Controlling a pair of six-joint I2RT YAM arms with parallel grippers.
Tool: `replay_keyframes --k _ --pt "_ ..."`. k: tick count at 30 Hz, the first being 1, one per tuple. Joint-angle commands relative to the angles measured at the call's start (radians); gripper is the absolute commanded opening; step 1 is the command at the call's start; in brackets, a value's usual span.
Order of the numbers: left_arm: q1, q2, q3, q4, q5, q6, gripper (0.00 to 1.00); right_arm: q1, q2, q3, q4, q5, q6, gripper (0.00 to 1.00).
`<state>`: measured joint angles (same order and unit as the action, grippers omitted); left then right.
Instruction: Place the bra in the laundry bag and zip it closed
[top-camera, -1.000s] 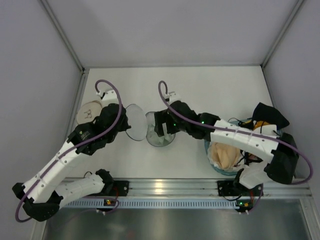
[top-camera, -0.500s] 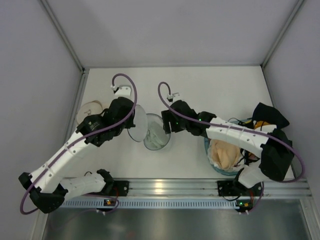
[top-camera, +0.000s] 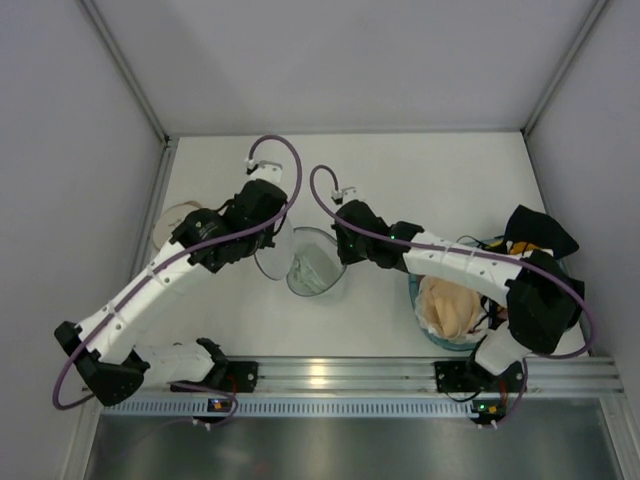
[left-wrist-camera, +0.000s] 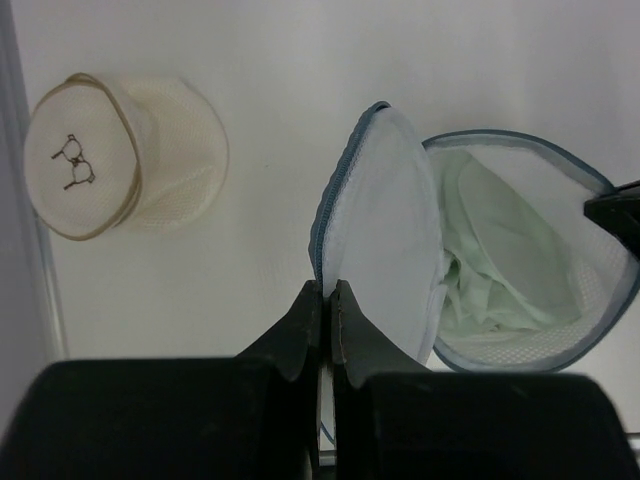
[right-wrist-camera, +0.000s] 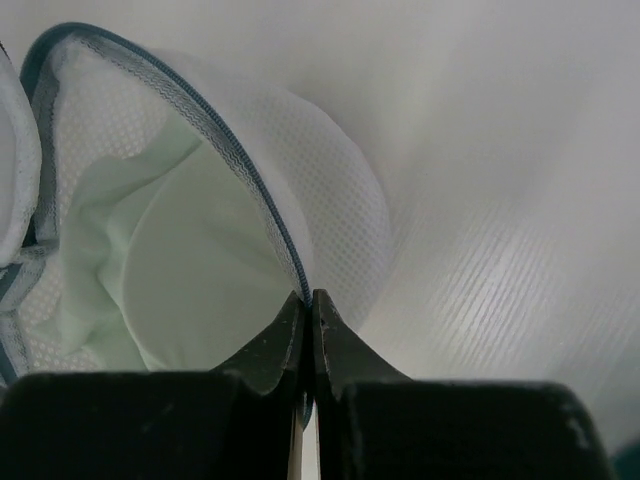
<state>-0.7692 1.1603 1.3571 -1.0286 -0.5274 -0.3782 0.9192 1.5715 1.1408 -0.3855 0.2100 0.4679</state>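
Observation:
The laundry bag (top-camera: 318, 268) is a round white mesh pouch with a blue-grey zipper rim, lying open mid-table. A pale green bra (left-wrist-camera: 487, 272) sits crumpled inside it and also shows in the right wrist view as the bra (right-wrist-camera: 150, 270). The bag's round lid flap (left-wrist-camera: 385, 215) stands up beside the opening. My left gripper (left-wrist-camera: 327, 287) is shut on the flap's zipper edge. My right gripper (right-wrist-camera: 308, 296) is shut on the rim of the bag (right-wrist-camera: 250, 180) at the opposite side. From above, the left gripper (top-camera: 264, 243) and right gripper (top-camera: 340, 255) flank the bag.
A second, cream mesh pouch (left-wrist-camera: 120, 155) with a small glasses mark lies at the far left, also seen as the pouch (top-camera: 176, 222). A blue basket (top-camera: 415, 298) of garments stands at the right with black cloth (top-camera: 540, 230) beside it. White walls enclose the table.
My right gripper has shut on the bag's rim. My left arm has swung toward the back right, carrying the lid flap up against the bag's opening.

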Motion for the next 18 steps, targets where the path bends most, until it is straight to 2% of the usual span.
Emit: replay_keyframes --k 1,8,10,12,14,18 --pt "-0.012 0.076 0.097 -0.082 -0.109 0.096 0.0 -0.029 -0.093 0.028 0.01 0.005 0.07 0.0" --pt "-0.074 0.229 0.27 -0.142 -0.265 0.194 0.0 -0.059 -0.168 -0.058 0.01 0.015 0.224 0.0" --pt "-0.108 0.295 0.324 -0.14 -0.261 0.184 0.0 -0.071 -0.182 -0.087 0.037 0.019 0.247 0.0" --pt "-0.174 0.361 0.341 -0.139 -0.262 0.17 0.0 -0.075 -0.209 -0.142 0.075 0.02 0.282 0.0" --pt "-0.252 0.41 0.335 -0.143 -0.324 0.151 0.0 -0.085 -0.229 -0.183 0.115 0.014 0.32 0.0" --pt "-0.303 0.513 0.335 -0.142 -0.299 0.114 0.0 -0.105 -0.258 -0.22 0.122 -0.004 0.347 0.0"
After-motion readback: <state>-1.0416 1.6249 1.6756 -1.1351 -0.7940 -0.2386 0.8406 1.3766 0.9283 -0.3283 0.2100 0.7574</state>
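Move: The left hand pinches one rim of the open laundry bag; the bra lies in the bag's other half, about 11 cm to its right, 3 cm back and 16 cm below. The right gripper's rim is some 17 cm right, 3 cm back and 13 cm below; the beige round bag is 22 cm left, 3 cm ahead and 19 cm below. From the right hand, the bra is about 6 cm left, 2 cm back and 5 cm below. Left hand arcs its pinched rim forward, then 10 cm right towards bra; right hand pulls 4 cm right. ##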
